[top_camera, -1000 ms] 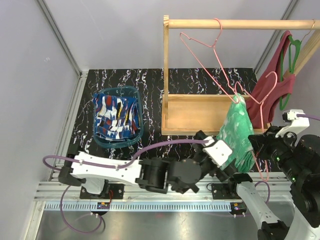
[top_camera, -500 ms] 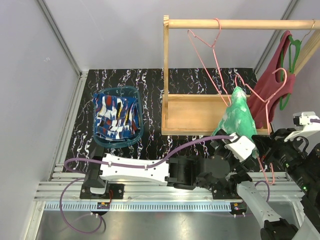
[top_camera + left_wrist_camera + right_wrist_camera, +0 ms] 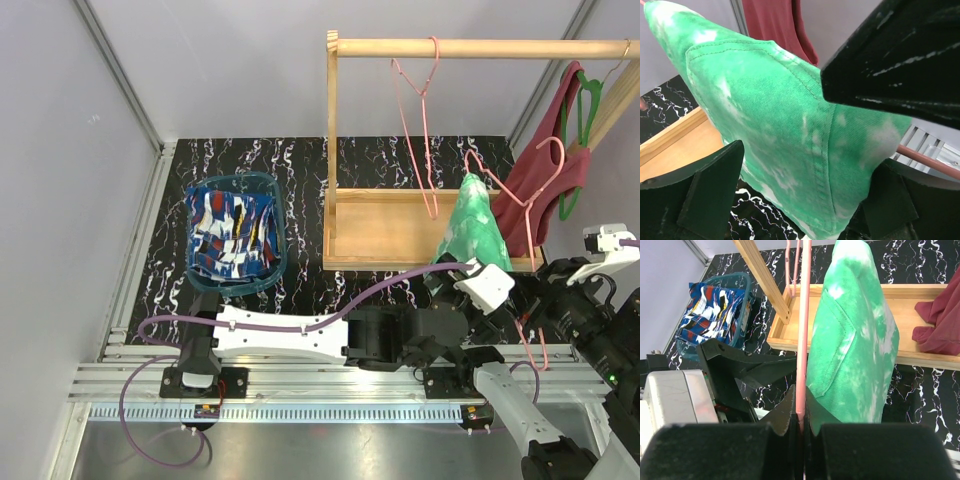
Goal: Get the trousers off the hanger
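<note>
Green trousers mottled with white [image 3: 470,235] hang folded over a pink wire hanger [image 3: 803,340], in front of the wooden rack. My right gripper [image 3: 801,415] is shut on the hanger's lower bar, just right of the cloth. My left gripper [image 3: 805,200] is open, one finger [image 3: 705,195] on each side of the lower hem of the trousers [image 3: 790,125]; the cloth fills most of the gap. Blue patched trousers [image 3: 232,232] lie in a teal basket [image 3: 240,180] at the left.
A wooden rack stands at the back right, with its rail [image 3: 480,47] on top and its tray base [image 3: 390,230] below. An empty pink hanger [image 3: 420,130] hangs from the rail. A maroon top [image 3: 545,170] on a green hanger hangs at the far right.
My left arm has swung right and brought its jaws around the hem of the green trousers. The hanger with the trousers has shifted a little right and up. The empty hanger has swung.
</note>
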Action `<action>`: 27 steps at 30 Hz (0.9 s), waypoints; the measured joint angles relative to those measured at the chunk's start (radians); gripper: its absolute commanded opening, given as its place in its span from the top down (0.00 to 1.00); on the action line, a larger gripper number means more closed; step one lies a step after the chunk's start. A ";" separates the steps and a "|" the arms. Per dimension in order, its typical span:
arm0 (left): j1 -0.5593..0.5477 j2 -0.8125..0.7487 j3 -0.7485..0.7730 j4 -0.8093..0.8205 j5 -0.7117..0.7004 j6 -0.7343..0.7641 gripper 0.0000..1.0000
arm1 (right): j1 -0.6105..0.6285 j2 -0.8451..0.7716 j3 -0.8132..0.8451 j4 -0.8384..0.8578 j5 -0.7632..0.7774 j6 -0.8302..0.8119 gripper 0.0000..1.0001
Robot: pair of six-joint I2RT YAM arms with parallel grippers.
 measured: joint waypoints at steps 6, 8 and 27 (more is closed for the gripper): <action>-0.002 0.000 0.001 0.001 0.002 0.003 0.61 | 0.000 0.000 -0.003 0.003 -0.001 0.001 1.00; -0.002 0.000 0.001 0.001 0.000 0.010 0.73 | 0.000 0.000 -0.003 0.002 -0.002 0.002 1.00; -0.033 -0.222 -0.280 0.205 -0.168 0.136 1.00 | 0.005 -0.067 -0.311 0.143 -0.035 0.001 1.00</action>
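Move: The green trousers hang on the pink hanger clamped in my right hand. Their lower folded part is already between my open left fingers; their middle lies about 6 cm ahead of that hand, 4 cm to its left, near its height, and about 7 cm ahead, 5 cm left and 8 cm below my right hand. From my left hand the empty pink hanger is some 17 cm ahead and 13 cm left, the maroon top about 17 cm ahead and 8 cm right. I shut my left fingers on the lower part of the green trousers, pinching the cloth, then draw it left, away from my right hand, about 7 cm, rising a little late on. My right hand keeps its grip on the hanger wire and, once the pinch is made, sinks about 5 cm while reaching 3 cm forward, its fingers tipping slightly down. ##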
